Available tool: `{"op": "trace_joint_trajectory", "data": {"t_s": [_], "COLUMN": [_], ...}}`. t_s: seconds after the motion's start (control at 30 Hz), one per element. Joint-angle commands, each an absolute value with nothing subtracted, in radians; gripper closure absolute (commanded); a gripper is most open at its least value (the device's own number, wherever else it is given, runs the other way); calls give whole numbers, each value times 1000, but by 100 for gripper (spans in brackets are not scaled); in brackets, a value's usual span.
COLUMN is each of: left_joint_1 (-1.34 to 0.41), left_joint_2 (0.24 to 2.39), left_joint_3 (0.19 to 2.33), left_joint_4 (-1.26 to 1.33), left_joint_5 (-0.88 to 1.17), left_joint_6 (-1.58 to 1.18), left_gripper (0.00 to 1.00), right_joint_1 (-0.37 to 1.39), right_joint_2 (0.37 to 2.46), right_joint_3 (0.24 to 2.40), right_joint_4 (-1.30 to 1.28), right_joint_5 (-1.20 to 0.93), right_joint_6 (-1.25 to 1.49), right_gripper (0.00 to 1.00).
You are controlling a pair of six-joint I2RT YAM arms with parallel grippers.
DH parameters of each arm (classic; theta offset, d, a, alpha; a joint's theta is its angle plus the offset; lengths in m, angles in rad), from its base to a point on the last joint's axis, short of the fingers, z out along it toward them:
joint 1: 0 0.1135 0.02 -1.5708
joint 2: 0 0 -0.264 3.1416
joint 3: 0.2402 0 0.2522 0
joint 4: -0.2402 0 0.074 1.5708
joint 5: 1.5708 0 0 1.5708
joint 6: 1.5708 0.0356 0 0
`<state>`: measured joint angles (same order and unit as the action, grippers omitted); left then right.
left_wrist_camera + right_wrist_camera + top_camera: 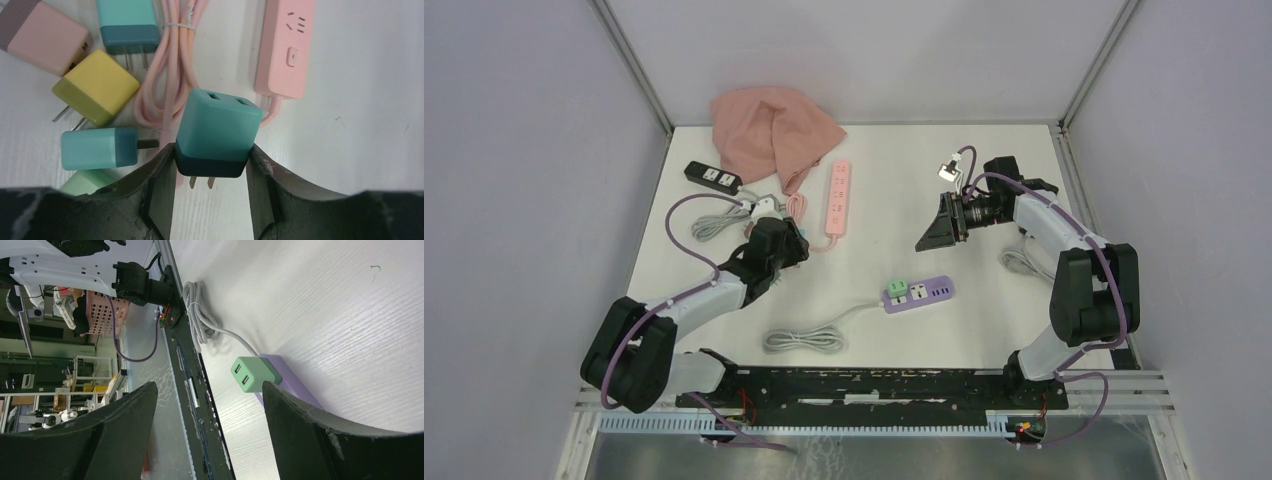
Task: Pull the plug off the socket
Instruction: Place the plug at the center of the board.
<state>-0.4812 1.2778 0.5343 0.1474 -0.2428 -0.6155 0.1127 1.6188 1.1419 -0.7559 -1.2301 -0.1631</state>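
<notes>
A purple socket strip (pixel 932 292) lies near the table's front with a green plug (pixel 896 291) seated in its left end. The right wrist view shows the same green plug (pixel 252 372) on the purple strip (pixel 287 380). My right gripper (pixel 939 232) hovers behind the strip, open and empty (pixel 209 387). Over at the left, my left gripper (pixel 784 240) is shut on a teal plug (pixel 217 130). Its fingers (pixel 160 175) press the plug's dark base from both sides. The plug's two prongs are bare and in no socket.
Loose plugs lie by the left gripper: a yellow one (pixel 95 87), a teal one (pixel 97 148), a pink one (pixel 42 35). A pink power strip (pixel 838 195) with its coiled cord (pixel 167 75), a black strip (pixel 713 177), a pink cloth (pixel 769 130) and a grey cable coil (pixel 804 340) are also here.
</notes>
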Motion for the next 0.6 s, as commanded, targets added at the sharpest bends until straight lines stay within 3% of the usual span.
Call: {"op": "trace_joint_trajectory", "data": {"t_s": [0.0, 0.57], "left_joint_1": [-470, -435], "left_joint_2": [1306, 1379], "left_joint_3": [613, 761], "left_joint_4": [82, -104], "left_joint_5": [-344, -566], "left_joint_6": [-663, -723], "left_gripper": [97, 87], "right_joint_1": [108, 109], "right_joint_2": [1622, 1625], "right_joint_3": [1181, 1188], "right_joint_4": [-755, -774], "right_joint_5": [-1252, -1246], "right_joint_6": [-186, -204], "right_gripper": [17, 17]}}
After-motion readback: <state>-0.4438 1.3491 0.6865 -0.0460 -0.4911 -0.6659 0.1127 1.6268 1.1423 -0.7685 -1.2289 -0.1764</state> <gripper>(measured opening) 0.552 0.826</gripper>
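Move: The left gripper already holds the teal plug some 7 cm above the board. The near yellow plug, in the middle of the loose ones, lies about 7 cm left and 2 cm ahead of it, roughly 6 cm down. At that same level, the upper teal plug is 5 cm ahead and 5 cm left, the pink plug 5 cm ahead and 10 cm left, the pink strip 9 cm ahead and 7 cm right. From the right hand the yellow plug is some 29 cm left, 6 cm ahead and 15 cm lower. Carry the held teal plug left about 5 cm and roughly half as far forward, towards the near yellow plug and its loose neighbours, staying nearly level above the board. Turn the left gripper some 15 degrees counter-clockwise on the way, and keep the fingers closed on the plug. ##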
